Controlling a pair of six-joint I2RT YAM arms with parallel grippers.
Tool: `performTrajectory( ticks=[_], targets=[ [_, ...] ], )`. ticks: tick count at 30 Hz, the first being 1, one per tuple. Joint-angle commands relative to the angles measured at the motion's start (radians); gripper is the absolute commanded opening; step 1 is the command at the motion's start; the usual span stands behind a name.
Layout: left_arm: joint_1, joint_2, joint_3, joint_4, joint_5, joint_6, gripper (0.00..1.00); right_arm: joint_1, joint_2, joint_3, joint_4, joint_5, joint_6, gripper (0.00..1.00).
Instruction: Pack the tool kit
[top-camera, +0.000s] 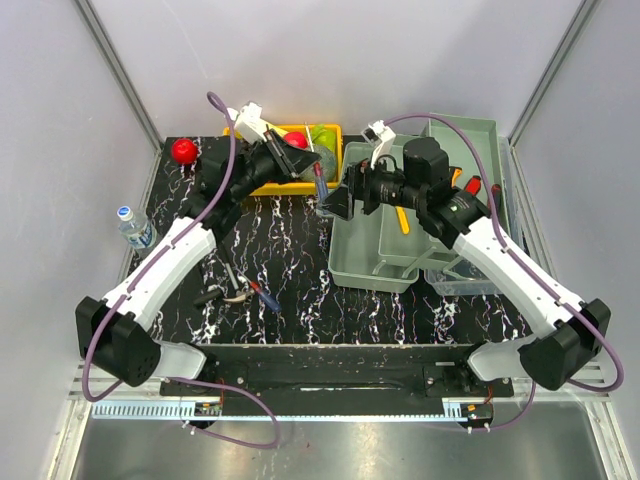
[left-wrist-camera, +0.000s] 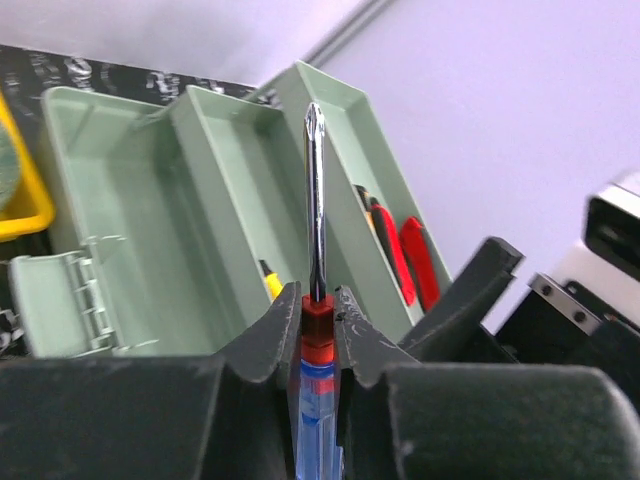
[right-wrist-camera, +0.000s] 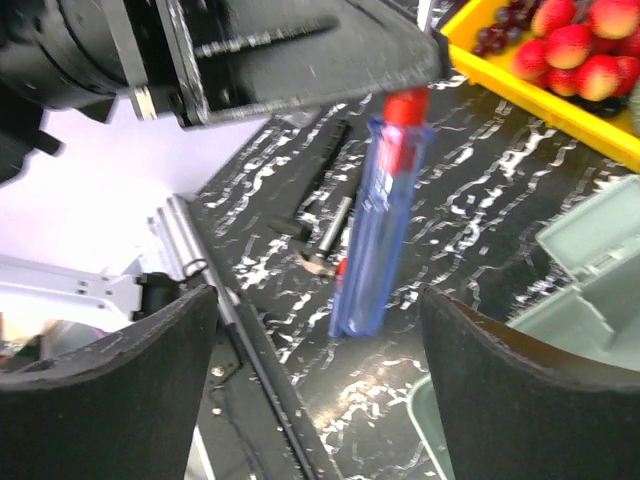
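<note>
The tool kit's grey-green toolbox (top-camera: 375, 250) stands open at the right of the table, with red-handled tools (left-wrist-camera: 402, 252) and a yellow-handled one (left-wrist-camera: 271, 283) in its trays. My left gripper (top-camera: 310, 170) is shut on a screwdriver (left-wrist-camera: 315, 200) at its red collar. The blue translucent handle runs back between the fingers and the metal shaft points upward. My right gripper (top-camera: 332, 205) stands wide open just left of the toolbox, facing the screwdriver's blue handle (right-wrist-camera: 375, 240). The handle's lower end hangs between the right fingertips.
A yellow tray of fruit (top-camera: 335, 135) sits at the back behind the left gripper. A red ball (top-camera: 183, 150) lies at the back left and a water bottle (top-camera: 132, 225) at the left edge. A hammer (right-wrist-camera: 322, 245) and other loose tools (top-camera: 240, 290) lie on the mat.
</note>
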Motion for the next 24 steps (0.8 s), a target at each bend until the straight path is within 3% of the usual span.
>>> performTrajectory(
  ticks=[1,9,14,16,18,20,21,24],
  targets=[
    [-0.014,-0.039,-0.02,0.211,0.136,-0.006,0.0,0.001,0.04,0.062,0.068,-0.122,0.111,0.82],
    [-0.035,-0.076,-0.029,0.262,0.161,-0.003,0.0,0.001,0.028,0.025,0.111,-0.056,0.149,0.74],
    [-0.04,-0.085,-0.039,0.268,0.161,0.001,0.03,0.001,0.029,0.029,0.112,-0.056,0.154,0.53],
    [-0.04,-0.092,-0.05,0.273,0.156,0.007,0.1,0.0,0.029,0.027,0.111,-0.045,0.16,0.36],
    [-0.04,-0.096,-0.052,0.27,0.15,0.016,0.24,0.0,0.025,0.025,0.105,-0.03,0.162,0.22],
    [-0.04,-0.099,-0.055,0.252,0.133,0.036,0.5,0.001,0.02,0.022,0.091,0.001,0.157,0.1],
    [-0.039,-0.102,-0.053,0.23,0.117,0.045,0.65,0.001,0.018,0.019,0.083,0.025,0.151,0.06],
    [-0.04,-0.108,-0.044,0.109,-0.018,0.082,0.92,0.0,0.002,0.019,0.049,0.13,0.133,0.03]
  ],
)
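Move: My left hand already holds the screwdriver near its red collar, blade up and forward, with the blue handle slanting down and back. My open right gripper sits about 7 cm back, 4 cm right and 3 cm below my left. From my right hand, the handle is some 3 cm ahead, 3 cm left and 3 cm down. The tool box's large tray lies about 15 cm ahead of my right hand, 13 cm right and 29 cm down; the yellow basket is 30 cm ahead, 14 cm left and 29 cm down. I bring the handle up and back between my right fingers, raising my left hand about 5 cm and drawing it back about 4, slightly right, its fingertips tipping up some 10 degrees. My right hand eases about 2 cm left and a little up, then shuts on the blue handle. My left then opens wide and sinks about 1 cm. ##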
